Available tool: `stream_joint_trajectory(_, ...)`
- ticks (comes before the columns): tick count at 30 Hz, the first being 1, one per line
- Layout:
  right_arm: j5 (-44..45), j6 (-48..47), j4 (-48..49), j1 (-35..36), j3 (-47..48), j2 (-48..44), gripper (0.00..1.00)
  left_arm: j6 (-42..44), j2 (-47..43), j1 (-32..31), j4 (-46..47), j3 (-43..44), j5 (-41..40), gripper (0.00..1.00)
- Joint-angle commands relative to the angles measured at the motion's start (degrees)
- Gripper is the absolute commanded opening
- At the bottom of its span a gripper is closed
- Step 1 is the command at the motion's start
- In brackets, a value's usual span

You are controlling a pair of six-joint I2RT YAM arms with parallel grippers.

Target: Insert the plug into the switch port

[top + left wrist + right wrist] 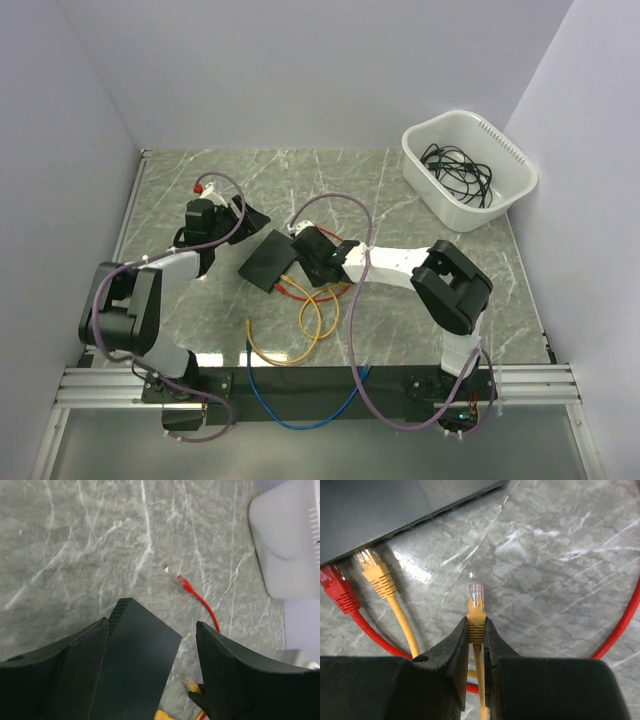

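Note:
The switch [267,260] is a thin flat black box on the marble table, also in the left wrist view [135,665] and at the top left of the right wrist view [395,510]. My right gripper [476,622] is shut on the yellow boot of the plug [475,596], whose clear tip points forward a short way from the switch's edge. From above, the right gripper [296,272] sits at the switch's right side. My left gripper [152,622] is open above the switch's far corner. Its left finger is near one edge, and a wide gap remains on the right.
Another yellow plug [372,565] and a red plug [332,580] lie at the switch's edge. A loose red plug [184,583] lies beyond the switch. Yellow cable loops [295,335] and a blue cable [300,415] lie near the front. A white tub [500,195] of black cables stands back right.

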Motion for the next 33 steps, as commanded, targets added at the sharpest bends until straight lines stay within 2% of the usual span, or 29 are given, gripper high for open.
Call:
stream_joint_trajectory(1, 6.5, -1.6, 2.5, 2.0, 4.0, 1.5, 0.00, -0.2, 3.0, 0.7, 6.8, 0.6, 3.8, 0.76)
stream_joint_trajectory(9, 9.1, -2.1, 1.5, 4.2, 7.1, 5.4, 0.00, -1.0, 7.8, 1.6, 9.5, 0.0, 5.0, 0.73)
stream_joint_trajectory(17, 8.2, -1.8, 1.1, 4.5, 9.7, 7.7, 0.00, -1.7, 10.8, 1.6, 11.4, -1.3, 6.4, 0.64)
stream_joint_trajectory(33, 7.0, -1.7, 1.2, 4.9, 13.9, 10.6, 0.00, -1.6, 12.3, 1.6, 13.4, -3.3, 7.2, 0.56)
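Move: From the right hand, which holds a yellow plug, the open port lies about 4 cm ahead and 6 cm left, roughly level. The switch's middle is some 5 cm ahead and 10 cm left; the fitted yellow plug is level with the hand, 7 cm left, and the red plug 2 cm back, 9 cm left. The switch's middle lies about 5 cm back, 4 cm right and 7 cm below the left hand. Still pinching the yellow plug, the right hand brings its clear tip up to the switch's port edge, just beyond the fitted yellow plug, travelling about 5 cm, mostly left and a little forward, fingers tilting up slightly. The left hand sinks some 6 cm over the switch's left side and partly closes its fingers; its touch can't be made out. ##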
